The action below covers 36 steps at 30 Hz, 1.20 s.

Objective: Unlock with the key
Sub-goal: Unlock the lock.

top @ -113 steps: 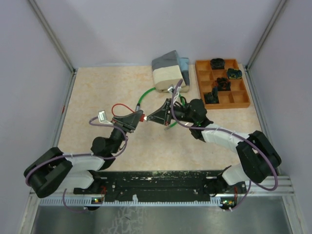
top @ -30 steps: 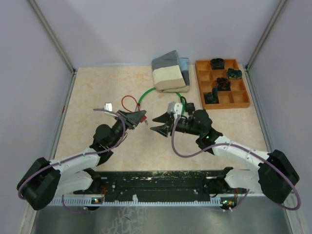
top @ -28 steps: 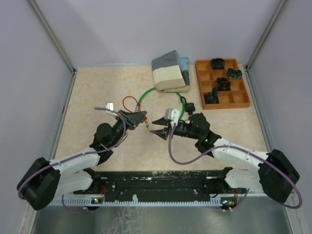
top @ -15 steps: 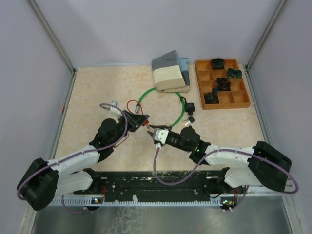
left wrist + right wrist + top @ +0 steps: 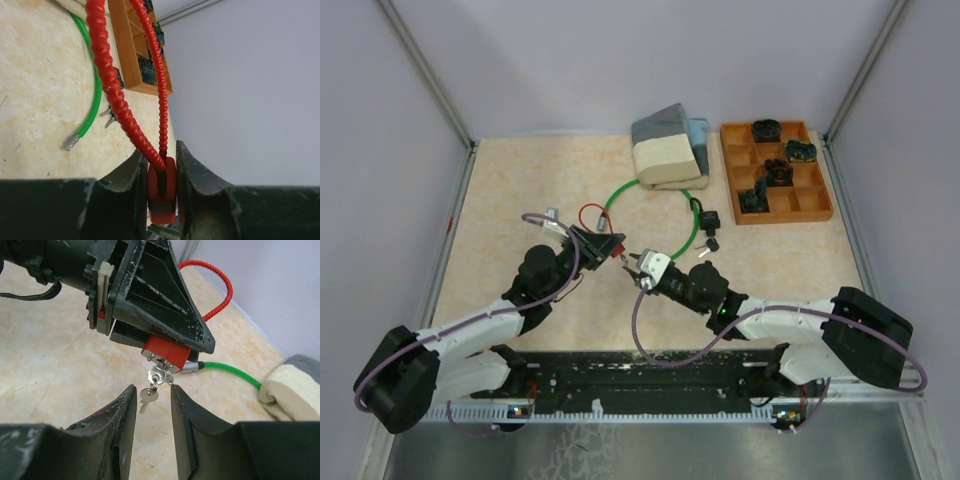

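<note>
My left gripper (image 5: 159, 170) is shut on a red padlock (image 5: 161, 192), gripping its body by the sides. The lock's red cable loop (image 5: 120, 105) arches away from the fingers. In the right wrist view the red padlock (image 5: 167, 351) hangs under the left gripper (image 5: 150, 295). A silver key (image 5: 158, 374) is in its keyhole, and a second key (image 5: 147, 397) dangles from the ring. My right gripper (image 5: 152, 390) is open, with its fingers on either side of the dangling key and not touching it. In the top view the two grippers meet tip to tip at the padlock (image 5: 616, 243).
A green cable (image 5: 665, 192) loops behind, ending in a bare metal tip near a black lock (image 5: 705, 215) with small keys (image 5: 710, 243). A folded beige and grey cloth (image 5: 665, 150) lies at the back. A wooden tray (image 5: 812, 205) with dark parts sits at the back right.
My right gripper has swung left and closer to the padlock, its jaws part open, now straddling the hanging key. The left gripper shifted slightly, still holding the lock.
</note>
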### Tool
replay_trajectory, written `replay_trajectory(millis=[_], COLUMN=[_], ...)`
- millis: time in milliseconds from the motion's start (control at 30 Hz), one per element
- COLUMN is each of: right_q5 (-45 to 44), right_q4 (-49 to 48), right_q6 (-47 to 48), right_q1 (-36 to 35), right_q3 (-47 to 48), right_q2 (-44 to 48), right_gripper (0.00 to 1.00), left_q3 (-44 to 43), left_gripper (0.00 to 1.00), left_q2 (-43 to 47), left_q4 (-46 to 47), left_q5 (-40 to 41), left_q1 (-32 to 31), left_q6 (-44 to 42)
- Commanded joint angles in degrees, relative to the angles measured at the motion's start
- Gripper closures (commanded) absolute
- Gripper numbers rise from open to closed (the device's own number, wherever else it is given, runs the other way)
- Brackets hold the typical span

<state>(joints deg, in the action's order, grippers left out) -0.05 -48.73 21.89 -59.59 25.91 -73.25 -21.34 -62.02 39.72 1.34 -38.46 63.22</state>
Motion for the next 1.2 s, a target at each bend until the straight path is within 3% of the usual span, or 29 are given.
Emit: replay_trajectory(millis=[0,700,900,1167], right_q5=[-2.67,-1.40,-1.77,-0.54], right_q4=[-1.15,-1.43,0.48,3.63], right_q6=[-8.14,-14.07,-14.42,-17.32], right_q1=[-0.48,-0.46,-0.44,1.10], right_q3=[1.00,5.04,6.38,10.54], right_q2=[0.01,-1.98,-1.76,-1.13], right_gripper=[0.67,0.81,1.00,1.00], left_q3=[0.53,2.35,2.36,4.23], left_gripper=[1.00,1.00,1.00,1.00], left_q2=[0.85,-0.95,-0.92,-0.39], left_q4=[5.70,10.66,10.54,9.12], left_q5=[-1.49,-4.18,-5.60,-6.22], left_q1=[0.30,0.31,0.31,-0.88], left_q6=[0.22,-0.48,-1.06,-1.48])
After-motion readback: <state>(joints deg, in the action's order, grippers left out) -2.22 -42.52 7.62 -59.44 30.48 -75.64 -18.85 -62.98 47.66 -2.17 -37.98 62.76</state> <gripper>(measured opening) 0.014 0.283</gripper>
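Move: Just beyond the right fingertips, about 2 cm forward, 3 cm left and 1 cm lower, is the key in the red lock. The lock body sits some 3 cm forward and 4 cm left of this hand, also about 1 cm lower. The green cable's metal end lies on the table roughly 11 cm forward, 8 cm left and 15 cm below. From the left hand, already gripping the lock, the key is about 2 cm back, 3 cm right and 1 cm down. Dipping about 2 cm, then coming partly back up and edging 1 cm left to the key, the right hand rolls some 15 degrees about its fingers, forward side going down. Its part-open fingers then shut and pinch the key's head by the ring. The left hand keeps hold of the lock, easing up and back about 1 cm. ##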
